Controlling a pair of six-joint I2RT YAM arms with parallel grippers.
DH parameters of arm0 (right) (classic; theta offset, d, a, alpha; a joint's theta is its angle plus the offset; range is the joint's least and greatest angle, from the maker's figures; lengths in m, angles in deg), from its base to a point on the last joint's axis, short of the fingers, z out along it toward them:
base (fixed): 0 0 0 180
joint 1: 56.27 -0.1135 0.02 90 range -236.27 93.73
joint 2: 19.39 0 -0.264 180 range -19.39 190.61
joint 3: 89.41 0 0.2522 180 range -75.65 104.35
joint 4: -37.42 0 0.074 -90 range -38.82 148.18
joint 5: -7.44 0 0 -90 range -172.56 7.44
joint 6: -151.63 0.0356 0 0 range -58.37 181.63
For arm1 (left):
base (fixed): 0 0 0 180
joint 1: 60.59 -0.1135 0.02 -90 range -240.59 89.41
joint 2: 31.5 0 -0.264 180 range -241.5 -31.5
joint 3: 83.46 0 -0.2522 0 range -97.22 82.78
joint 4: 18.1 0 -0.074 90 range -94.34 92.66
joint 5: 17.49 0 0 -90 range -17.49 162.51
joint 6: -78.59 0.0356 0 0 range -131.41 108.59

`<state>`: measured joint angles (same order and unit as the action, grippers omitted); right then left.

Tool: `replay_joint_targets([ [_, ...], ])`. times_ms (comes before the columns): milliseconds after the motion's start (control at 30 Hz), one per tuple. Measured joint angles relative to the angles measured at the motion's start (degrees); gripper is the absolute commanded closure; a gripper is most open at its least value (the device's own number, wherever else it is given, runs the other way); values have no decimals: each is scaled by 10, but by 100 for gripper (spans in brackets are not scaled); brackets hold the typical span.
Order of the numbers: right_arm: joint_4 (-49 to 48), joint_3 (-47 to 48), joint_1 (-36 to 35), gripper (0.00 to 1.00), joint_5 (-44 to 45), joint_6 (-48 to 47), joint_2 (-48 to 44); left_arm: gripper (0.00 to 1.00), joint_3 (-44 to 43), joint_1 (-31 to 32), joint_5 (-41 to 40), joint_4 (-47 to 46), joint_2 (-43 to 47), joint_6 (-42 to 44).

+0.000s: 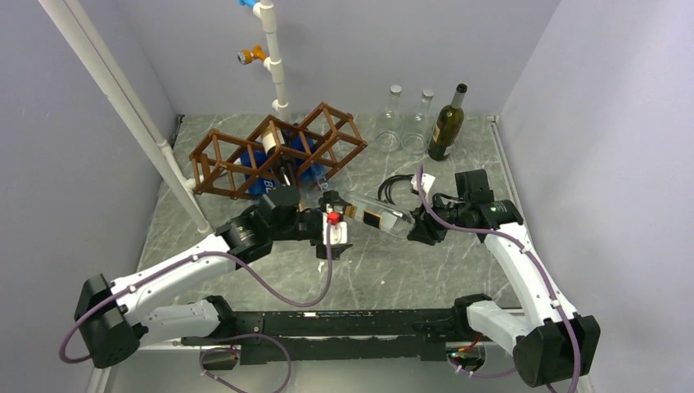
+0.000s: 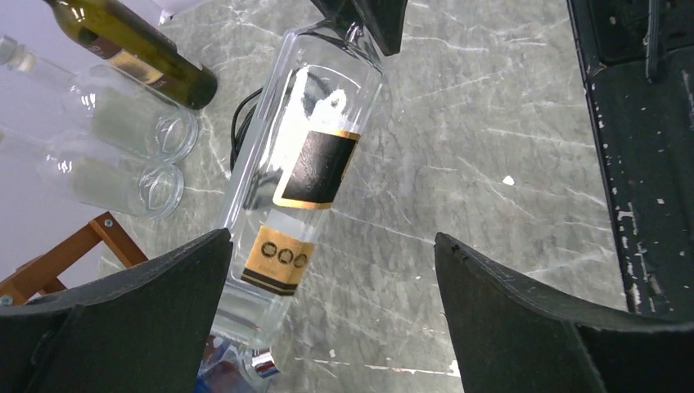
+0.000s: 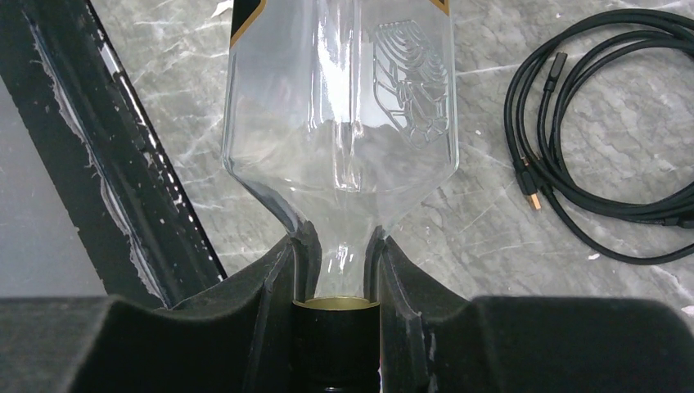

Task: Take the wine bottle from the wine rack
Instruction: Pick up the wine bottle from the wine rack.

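The wine bottle (image 1: 380, 217), clear glass with black and gold labels, hangs level above the table, away from the brown wooden wine rack (image 1: 245, 155) at the back left. My right gripper (image 1: 421, 225) is shut on its neck just above the black cap, seen close in the right wrist view (image 3: 337, 254) under the bottle's shoulders (image 3: 344, 106). My left gripper (image 1: 334, 223) stands wide open at the bottle's base. In the left wrist view the bottle (image 2: 303, 164) reaches in beside the left finger (image 2: 139, 311), and a corner of the rack (image 2: 90, 246) shows.
The rack holds blue bottles (image 1: 266, 184). A dark green bottle (image 1: 448, 127) and two clear glass bottles (image 1: 390, 119) stand at the back. A black cable (image 3: 589, 164) is coiled on the marble table. A white pipe (image 1: 274, 57) rises behind the rack.
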<state>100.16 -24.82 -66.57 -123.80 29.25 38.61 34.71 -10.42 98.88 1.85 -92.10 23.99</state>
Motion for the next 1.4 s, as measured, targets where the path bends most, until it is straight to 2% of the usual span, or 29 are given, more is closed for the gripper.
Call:
replay_joint_targets([
  [367, 13, -9, 1, 100, -1, -44, -1, 0, -57, 71, -104, -44, -132, 71],
  [533, 17, -13, 9, 100, -17, -56, 2, 1, -66, 86, -145, -61, -168, 96],
  [700, 28, -14, 45, 100, -59, -80, 26, 0, -66, 90, -170, -65, -192, 120],
  [867, 50, -14, 70, 100, -77, -102, 42, 0, -81, 92, -181, -63, -222, 138],
  [1200, 52, -14, 72, 100, -91, -116, 42, 1, -127, 92, -173, -46, -267, 152],
  [1300, 52, -14, 72, 100, -91, -118, 42, 4, -128, 93, -169, -42, -280, 160],
  [1400, 53, -14, 72, 100, -91, -119, 42, 12, -136, 93, -166, -31, -295, 165],
])
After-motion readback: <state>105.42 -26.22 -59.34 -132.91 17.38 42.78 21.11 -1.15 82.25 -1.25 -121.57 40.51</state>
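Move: The clear wine bottle, already off the rack and hanging by its neck from the right hand, has its middle about 4 cm ahead of the left hand, 7 cm to its right and some 13 cm below. From the left hand the cable coil lies roughly 13 cm ahead, 16 cm right and 22 cm down, and the dark bottle in the rack about 14 cm ahead, 16 cm left and 13 cm below. From the right hand the clear bottle's middle is about 3 cm ahead, 8 cm left and 6 cm down. The left hand, fingers pointing to the right and spread wide, goes about 9 cm right and 8 cm down with some 5 cm forward, at first mostly rightward and by the end nearly straight down, onto the clear bottle's body, tipping its fingertips down by nearly 20 degrees and rolling its forward side up a little until the fingers stand about the glass, just barely starting to close. The right hand keeps its pinch on the neck and nearly holds its place, easing down and to the right by less than 2 cm. ##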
